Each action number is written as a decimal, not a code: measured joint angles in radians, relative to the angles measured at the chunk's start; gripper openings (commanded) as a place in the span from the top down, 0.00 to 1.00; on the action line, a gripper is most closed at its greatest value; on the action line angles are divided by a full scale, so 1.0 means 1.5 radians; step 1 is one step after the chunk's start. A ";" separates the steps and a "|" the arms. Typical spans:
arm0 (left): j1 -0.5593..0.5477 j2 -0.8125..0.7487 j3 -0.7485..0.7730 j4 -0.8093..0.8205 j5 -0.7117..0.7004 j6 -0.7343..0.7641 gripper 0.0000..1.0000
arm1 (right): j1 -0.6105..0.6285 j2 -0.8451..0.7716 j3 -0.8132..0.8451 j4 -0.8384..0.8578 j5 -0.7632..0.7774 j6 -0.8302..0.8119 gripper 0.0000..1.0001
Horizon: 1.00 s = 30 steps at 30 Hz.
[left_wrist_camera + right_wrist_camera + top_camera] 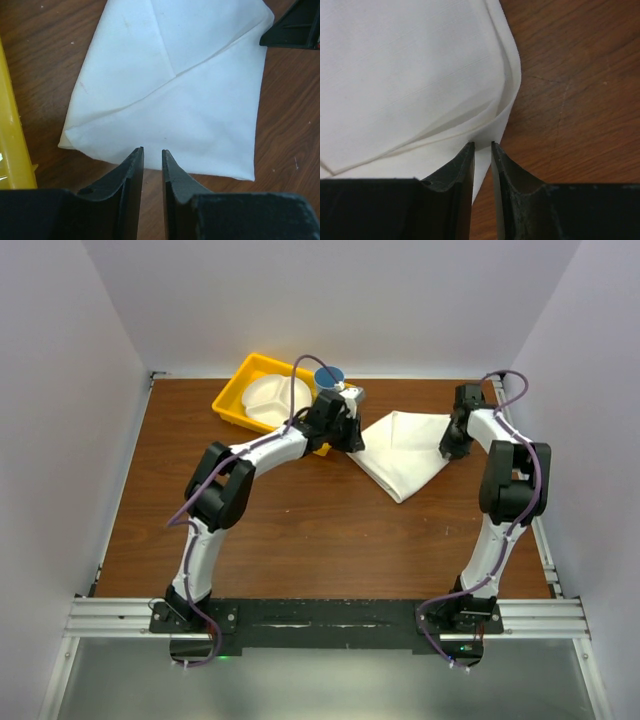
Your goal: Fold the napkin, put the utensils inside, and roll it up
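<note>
The white napkin [405,453] lies folded on the brown table, right of centre at the back. My left gripper [350,437] hovers at its left corner. In the left wrist view the jaws [152,150] stand a narrow slit apart at the napkin [175,90] edge, with cloth and wood showing between them. My right gripper [452,446] is at the napkin's right corner. Its jaws [482,145] also stand a narrow slit apart, over the layered corner of the napkin [405,75], which lies flat under the gap. The utensils are out of view.
A yellow tray [232,400] holding a white divided plate [272,400] stands at the back, left of the napkin, and its rim [10,140] shows beside my left fingers. A blue round object [329,375] sits behind the left wrist. White walls enclose the table.
</note>
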<state>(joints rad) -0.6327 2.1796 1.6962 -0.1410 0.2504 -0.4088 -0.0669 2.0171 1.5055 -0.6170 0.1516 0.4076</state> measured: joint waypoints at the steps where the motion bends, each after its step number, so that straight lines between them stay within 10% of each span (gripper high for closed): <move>1: 0.000 0.009 0.000 0.004 0.001 0.000 0.74 | -0.002 0.002 -0.006 0.004 0.003 -0.001 0.76; 9: 0.000 0.082 0.016 -0.010 -0.014 0.031 0.71 | 0.002 0.005 -0.027 0.008 0.023 -0.027 0.74; 17: 0.000 0.096 0.134 -0.088 0.013 0.010 0.56 | 0.034 -0.042 -0.021 -0.019 0.057 -0.072 0.22; 30: 0.052 -0.195 0.081 -0.201 -0.028 -0.130 0.53 | 0.329 -0.267 -0.172 0.068 0.020 -0.290 0.23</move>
<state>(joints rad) -0.5545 1.8866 1.8175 -0.4427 0.2077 -0.6041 0.4267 1.6173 1.2480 -0.5144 0.1818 -0.0280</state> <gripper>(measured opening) 0.473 0.791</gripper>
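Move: The napkin's left corner is about 4 cm ahead, 3 cm left and some 7 cm below my left hand; the blue cup stands around 13 cm ahead and 7 left, the yellow tray's near corner 3 ahead and 8 left. My right hand is just above the napkin's right corner, scarcely 2 cm up. From it, the napkin's near corner lies roughly 9 cm back and 13 left. I drop my left hand about 6 cm beside the napkin's left corner while my right settles another 1.5 cm onto the right corner. Then both lift away: my left rises some 22 cm and drifts left, partly opening; my right opens wide, arcs up and about 18 cm left and slightly back towards the near corner, turning nearly 50 degrees counter-clockwise. ##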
